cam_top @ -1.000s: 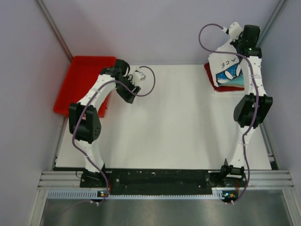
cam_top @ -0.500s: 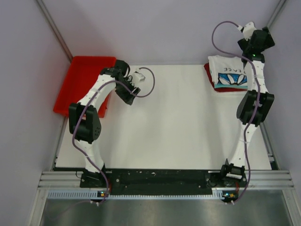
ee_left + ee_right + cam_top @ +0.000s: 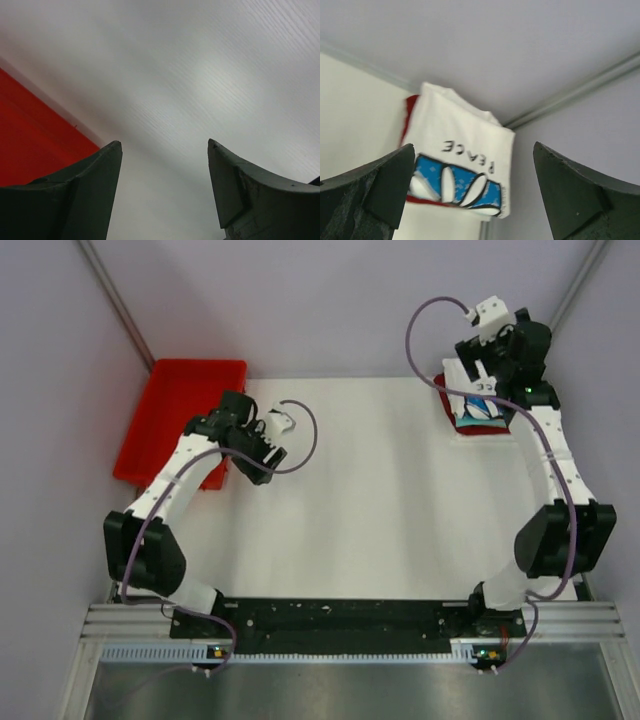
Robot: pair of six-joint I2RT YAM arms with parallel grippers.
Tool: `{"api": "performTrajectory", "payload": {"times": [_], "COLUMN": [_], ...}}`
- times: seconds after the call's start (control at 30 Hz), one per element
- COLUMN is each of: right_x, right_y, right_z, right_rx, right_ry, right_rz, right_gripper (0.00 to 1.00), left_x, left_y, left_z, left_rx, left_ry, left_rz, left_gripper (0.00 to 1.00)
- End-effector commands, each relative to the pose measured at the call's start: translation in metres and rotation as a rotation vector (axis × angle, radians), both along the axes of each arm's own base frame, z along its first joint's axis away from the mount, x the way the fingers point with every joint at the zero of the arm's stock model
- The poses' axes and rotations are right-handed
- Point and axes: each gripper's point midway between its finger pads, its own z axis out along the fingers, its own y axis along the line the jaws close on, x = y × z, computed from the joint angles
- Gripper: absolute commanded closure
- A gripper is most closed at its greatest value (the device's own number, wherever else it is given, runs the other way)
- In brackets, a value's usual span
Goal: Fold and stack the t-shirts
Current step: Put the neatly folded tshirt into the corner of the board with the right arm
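Observation:
A folded white t-shirt (image 3: 465, 145) with a blue-and-black flower print and the word PEACE lies on top of the pile of t-shirts (image 3: 478, 410) in the table's far right corner. A dark red shirt (image 3: 410, 107) shows as a thin edge under it. My right gripper (image 3: 473, 145) hangs over the pile with its jaws wide apart and nothing between them; in the top view it (image 3: 478, 368) covers part of the pile. My left gripper (image 3: 258, 452) is open and empty above the bare white table (image 3: 200, 75), next to the red tray.
The red plastic tray (image 3: 180, 400) sits at the far left edge of the table, and its rim (image 3: 35, 135) shows beside my left fingers. Grey walls and metal corner posts stand close behind the shirt pile.
My right gripper opened and let go of the white shirt, which dropped flat onto the pile; the gripper then swung left over it. My left arm drew back toward the near left.

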Motion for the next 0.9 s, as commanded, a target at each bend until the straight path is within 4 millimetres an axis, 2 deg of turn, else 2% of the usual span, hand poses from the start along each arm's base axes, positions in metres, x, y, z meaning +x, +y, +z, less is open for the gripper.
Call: {"api": "performTrajectory", "payload": {"times": [0.0,0.03,0.07,0.1,0.17,0.2,0.27,0.37,0.4,0.43,0.47,0.5,0.6,0.7,0.77,0.8,0.87], "right_x": [-0.068,-0.081,-0.099,-0.114,-0.146,-0.158,-0.177,-0.197,-0.206,-0.213,-0.217,-0.221,-0.225,-0.230,-0.235,-0.235,-0.236], "right_y": [0.081,0.095,0.106,0.119,0.135,0.140,0.141,0.135,0.137,0.139,0.139,0.137,0.116,0.091,0.085,0.080,0.083], "right_z": [-0.012,-0.021,-0.045,-0.060,-0.075,-0.084,-0.099,-0.111,-0.116,-0.128,-0.132,-0.148,-0.182,-0.212,-0.231,-0.235,-0.235], "right_rx": [0.125,0.136,0.168,0.212,0.336,0.383,0.455,0.572,0.598,0.621,0.629,0.669,0.675,0.673,0.682,0.692,0.679], "right_ry": [0.024,0.036,0.081,0.109,0.119,0.117,0.073,0.016,-0.009,-0.019,-0.053,-0.031,-0.012,-0.049,-0.057,-0.085,-0.071], "right_rz": [0.263,0.300,0.340,0.390,0.451,0.470,0.461,0.396,0.409,0.424,0.430,0.400,0.257,0.113,0.074,0.051,0.071], "right_gripper": [0.01,0.01,0.01,0.01,0.01,0.01,0.01,0.01,0.01,0.01,0.01,0.01,0.01,0.01,0.01,0.01,0.01], "left_x": [-0.017,-0.022,-0.025,-0.027,-0.032,-0.036,-0.035,-0.026,-0.029,-0.028,-0.027,-0.026,-0.018,-0.016,-0.015,-0.015,-0.015], "left_y": [0.002,0.005,0.005,0.005,0.006,0.006,0.007,0.016,0.020,0.022,0.023,0.026,0.040,0.044,0.046,0.047,0.050], "left_z": [0.020,0.020,0.017,0.020,0.022,0.015,0.007,0.002,-0.010,-0.013,-0.018,-0.023,-0.020,-0.030,-0.038,-0.041,-0.045], "left_rx": [-0.068,-0.078,-0.089,-0.112,-0.162,-0.182,-0.214,-0.247,-0.262,-0.293,-0.318,-0.336,-0.352,-0.358,-0.347,-0.348,-0.348], "left_ry": [-0.150,-0.174,-0.194,-0.235,-0.307,-0.320,-0.380,-0.493,-0.499,-0.528,-0.561,-0.598,-0.706,-0.713,-0.696,-0.691,-0.691], "left_rz": [-0.003,0.004,0.010,0.017,0.046,0.055,0.074,0.156,0.195,0.213,0.239,0.272,0.375,0.409,0.417,0.423,0.425], "left_gripper": [0.26,0.26,0.25,0.25,0.24,0.23,0.21,0.18,0.14,0.08,0.03,0.01,0.01,0.01,0.01,0.01,0.01]}}
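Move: The folded white t-shirt already lies on the stack in the far right corner, about 12 cm ahead of the right hand, roughly 6 cm to its right and some 31 cm below; the teal t-shirt is directly under it. From the left hand the white t-shirt is about 30 cm ahead and 68 cm to the right. The red bin's middle is roughly 22 cm ahead of the left hand and 20 cm to its left. Touching nothing, the right hand, already wide open, draws back about 25 cm and sinks as far, away from the stack, swinging left early, then slightly right again, while rolling its left side up some 35 degrees. The left hand backs off and drifts left, dips, then comes slightly forward and up, its fingertips tilting upward and outward as it turns counter-clockwise and opens fully. ##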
